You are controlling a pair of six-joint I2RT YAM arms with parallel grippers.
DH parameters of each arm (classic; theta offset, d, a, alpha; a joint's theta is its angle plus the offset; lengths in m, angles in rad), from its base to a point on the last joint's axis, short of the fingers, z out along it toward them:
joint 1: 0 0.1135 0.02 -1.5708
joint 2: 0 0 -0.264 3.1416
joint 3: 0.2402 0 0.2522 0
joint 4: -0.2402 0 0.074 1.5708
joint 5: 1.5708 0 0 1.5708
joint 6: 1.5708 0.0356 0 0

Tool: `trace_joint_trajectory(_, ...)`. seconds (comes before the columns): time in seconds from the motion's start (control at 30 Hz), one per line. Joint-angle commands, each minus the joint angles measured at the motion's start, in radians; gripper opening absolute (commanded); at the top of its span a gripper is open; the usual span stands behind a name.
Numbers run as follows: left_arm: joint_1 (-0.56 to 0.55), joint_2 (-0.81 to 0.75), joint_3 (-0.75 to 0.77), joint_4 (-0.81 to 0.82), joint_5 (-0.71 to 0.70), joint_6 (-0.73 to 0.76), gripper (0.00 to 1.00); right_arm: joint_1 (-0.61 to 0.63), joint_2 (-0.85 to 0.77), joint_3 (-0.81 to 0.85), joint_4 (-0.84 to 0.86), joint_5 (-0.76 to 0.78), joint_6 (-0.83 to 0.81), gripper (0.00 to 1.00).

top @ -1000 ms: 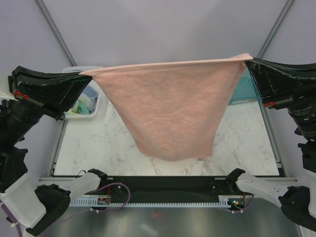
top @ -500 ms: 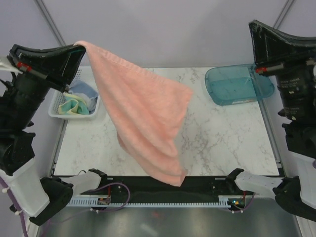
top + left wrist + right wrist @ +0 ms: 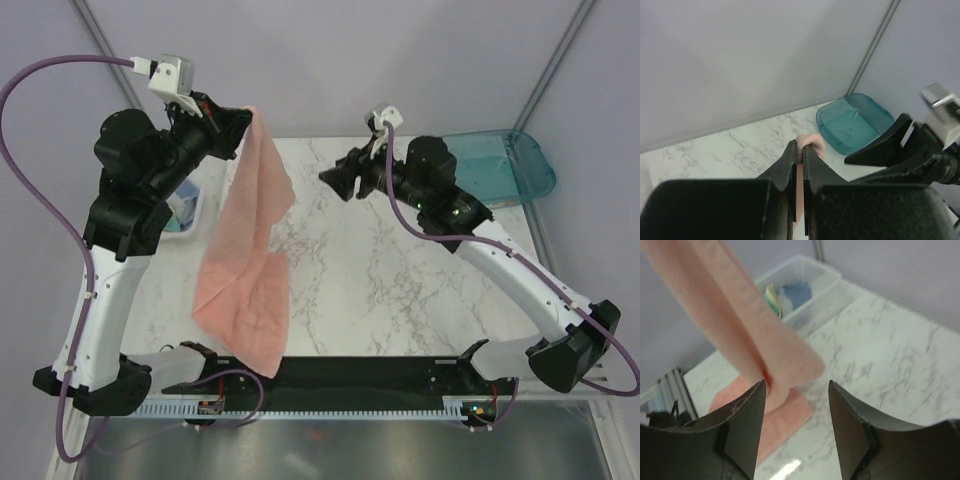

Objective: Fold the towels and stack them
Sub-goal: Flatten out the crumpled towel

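The salmon-pink towel [image 3: 245,260] hangs in a long drape from one top corner, pinched in my left gripper [image 3: 243,118], which is shut on it high over the table's back left. Its lower end lies on the marble near the front edge. In the left wrist view a nub of the pink towel [image 3: 812,142] shows past the closed left gripper [image 3: 802,148]. My right gripper [image 3: 335,183] stands open and empty just right of the drape. In the right wrist view the right gripper [image 3: 796,390] faces the pink towel [image 3: 755,340]. A pale-yellow cloth [image 3: 771,295] and a grey-blue cloth [image 3: 795,292] lie in the basket.
A white mesh basket [image 3: 827,285] stands at the back left of the table, mostly hidden by the left arm in the top view. A teal plastic tray [image 3: 500,165] sits at the back right, the same tray [image 3: 855,122] showing in the left wrist view. The table top is marble [image 3: 400,290].
My right gripper has let go of its towel corner and opened. Both arms have dropped and swung inward. The towel, earlier stretched between them, now hangs from the left gripper alone.
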Motion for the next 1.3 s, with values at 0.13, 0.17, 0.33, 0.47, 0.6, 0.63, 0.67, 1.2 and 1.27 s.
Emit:
trace_joint_trajectory(0.13,0.003,-0.127,-0.161,0.189,-0.003,0.063,0.02,0.032,-0.061,-0.405,0.536,-0.229,0.304,0.68)
trace_joint_trajectory(0.17,0.003,-0.133,-0.175,0.189,-0.008,0.065,0.02,0.055,-0.027,-0.42,0.558,-0.229,0.31,0.68)
trace_joint_trajectory(0.33,0.003,-0.135,-0.221,0.19,-0.023,0.077,0.02,0.095,0.062,-0.474,0.662,-0.192,0.3,0.67)
trace_joint_trajectory(0.47,0.003,-0.13,-0.238,0.189,-0.031,0.082,0.02,0.098,0.16,-0.473,0.681,-0.163,0.292,0.62)
trace_joint_trajectory(0.6,0.003,-0.123,-0.255,0.187,-0.006,0.1,0.02,0.096,0.154,-0.523,0.736,-0.148,0.29,0.66)
trace_joint_trajectory(0.63,0.003,-0.123,-0.258,0.187,0.0,0.106,0.02,0.095,0.147,-0.526,0.721,-0.149,0.286,0.67)
trace_joint_trajectory(0.67,0.001,-0.123,-0.261,0.186,0.02,0.109,0.02,0.089,0.144,-0.526,0.711,-0.151,0.28,0.67)
trace_joint_trajectory(1.2,0.003,-0.143,-0.287,0.186,0.038,0.119,0.02,-0.089,0.281,-0.456,0.82,-0.602,0.384,0.87)
trace_joint_trajectory(1.27,0.003,-0.153,-0.295,0.186,0.038,0.119,0.02,-0.106,0.334,-0.43,0.86,-0.651,0.446,0.87)
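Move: The right hand, still empty, goes for the free side fold of the peach towel, which hangs about 8 cm to its left, some 3 cm ahead and 9 cm lower. The corner pinched by the left hand is roughly 13 cm left and 12 cm above it, level in reach. The towel's lower end lies about 17 cm left, 15 cm back and 35 cm below. From the left hand, that side fold hangs some 5 cm right, 2 cm ahead and 22 cm below. The right hand drops about 18 cm beside the hanging towel, quickly at first, swinging back and left on the way, then right and forward again, and ends some 5 cm left of its start, its part-open fingers spreading wider as they tip down and turn counter-clockwise some 25 degrees towards the side fold, with no grip on it yet. The left hand keeps its pinch on the upper corner and sinks about 5 cm, nearly straight down apart from a brief small dip back. ##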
